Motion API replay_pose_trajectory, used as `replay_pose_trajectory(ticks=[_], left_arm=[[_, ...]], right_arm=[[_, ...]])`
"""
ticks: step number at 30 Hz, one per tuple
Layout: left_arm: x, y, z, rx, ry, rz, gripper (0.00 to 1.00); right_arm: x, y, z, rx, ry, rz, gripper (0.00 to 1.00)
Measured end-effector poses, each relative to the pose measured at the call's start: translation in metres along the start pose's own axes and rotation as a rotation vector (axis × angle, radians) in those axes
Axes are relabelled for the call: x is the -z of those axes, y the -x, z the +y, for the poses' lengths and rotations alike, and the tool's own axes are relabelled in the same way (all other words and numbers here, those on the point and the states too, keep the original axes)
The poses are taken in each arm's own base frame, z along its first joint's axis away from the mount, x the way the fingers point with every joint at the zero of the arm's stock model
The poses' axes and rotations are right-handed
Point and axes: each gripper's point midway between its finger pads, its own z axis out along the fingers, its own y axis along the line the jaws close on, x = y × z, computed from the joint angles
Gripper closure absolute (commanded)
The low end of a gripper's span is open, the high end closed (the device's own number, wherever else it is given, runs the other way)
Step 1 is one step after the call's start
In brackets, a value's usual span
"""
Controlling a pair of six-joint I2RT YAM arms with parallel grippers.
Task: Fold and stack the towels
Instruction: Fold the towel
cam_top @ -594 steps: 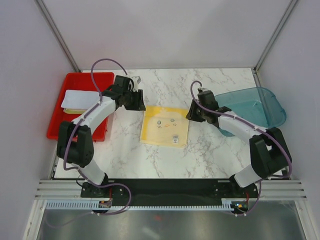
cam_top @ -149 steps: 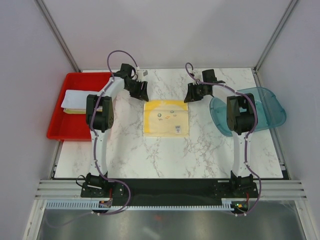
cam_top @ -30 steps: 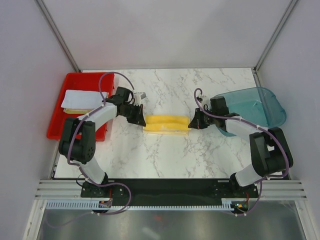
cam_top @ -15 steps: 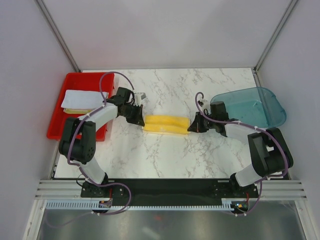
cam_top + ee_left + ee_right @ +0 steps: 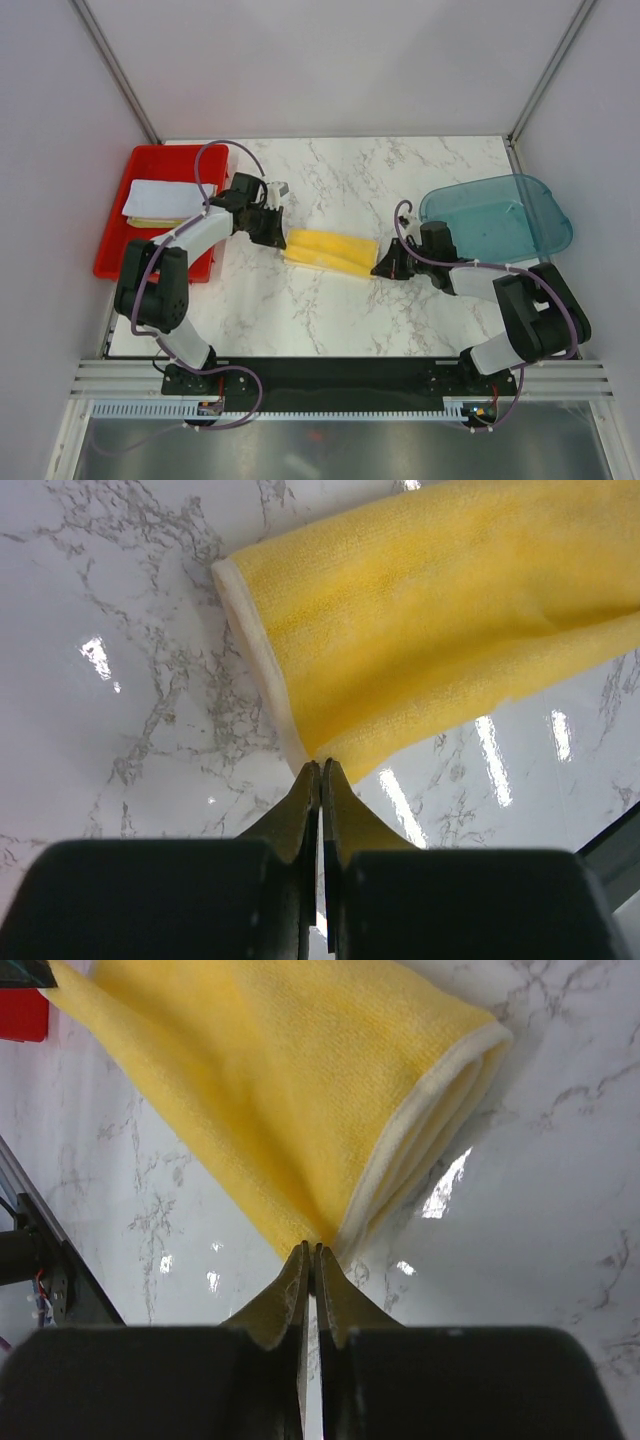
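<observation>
A yellow towel point(image 5: 330, 250), folded into a long double-layered strip, lies slanted on the marble table, its right end nearer than its left. My left gripper point(image 5: 283, 240) is shut on its left near corner. In the left wrist view the tips point(image 5: 321, 765) pinch the corner of the towel point(image 5: 430, 620). At the right near corner, my right gripper point(image 5: 378, 270) has its jaws pressed together on the cloth. The right wrist view shows the tips point(image 5: 312, 1248) at the towel's point(image 5: 280, 1090) white-edged fold. A white towel point(image 5: 160, 195) lies on a pale yellow one point(image 5: 148, 220) in the tray.
The red tray point(image 5: 110, 255) stands at the left edge of the table. A translucent teal bin point(image 5: 500, 215) stands at the right, just behind my right arm. Grey walls close in the back and both sides.
The right gripper has drawn the towel's right end toward the near edge, so the strip now lies slanted. The left gripper has hardly moved.
</observation>
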Motion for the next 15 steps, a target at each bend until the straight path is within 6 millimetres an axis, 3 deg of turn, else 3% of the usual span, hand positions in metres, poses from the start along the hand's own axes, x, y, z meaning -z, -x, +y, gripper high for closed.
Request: replay_pose_trajectory(ticks=[3, 5, 6, 7, 8, 12, 15], left_arm=[[0.0, -0.002, 0.003, 0.008, 0.017, 0.007, 0.96], [0.0, -0.002, 0.004, 0.011, 0.023, 0.009, 0.88], [0.0, -0.003, 0.004, 0.014, 0.027, 0.012, 0.84], [0.0, -0.005, 0.005, 0.018, 0.033, 0.018, 0.69], [0.0, -0.006, 0.006, 0.022, 0.041, 0.022, 0.61], [0.008, -0.015, 0.016, 0.047, 0.112, 0.075, 0.56], [0.019, -0.006, 0.019, 0.057, 0.159, 0.075, 0.51]], right_arm=[[0.001, -0.013, -0.004, -0.031, -0.007, 0.015, 0.82], [0.001, -0.014, -0.005, -0.037, -0.01, 0.016, 0.78], [0.001, -0.013, -0.005, -0.035, -0.013, 0.012, 0.72], [0.002, -0.012, -0.005, -0.034, -0.019, 0.006, 0.68], [0.003, -0.011, -0.005, -0.03, -0.024, 0.001, 0.68], [0.012, 0.003, 0.001, -0.015, -0.057, -0.023, 0.68], [0.021, 0.024, 0.008, 0.004, -0.087, -0.062, 0.65]])
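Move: The folded yellow towel's middle lies about 9 cm to the right of the left hand, 2 cm back and 3 cm below; the red bin's middle is some 24 cm to that hand's left and 6 cm farther out. From the right hand the towel's middle lies about 9 cm to the left, 4 cm ahead and 1 cm lower; the teal bin is roughly 25 cm to the right of this hand and 10 cm ahead. The towel's raised near edge is laid down and let go at both corners. The right hand, its fingers already slightly parted, dips back and down about 1 cm at the near right corner, opens to a third and rises some 4 cm, going forward a little. The left hand sinks slightly, opens to nearly half at the near left corner and slides about 3 cm left, rolling some 10 degrees, then starts up. ##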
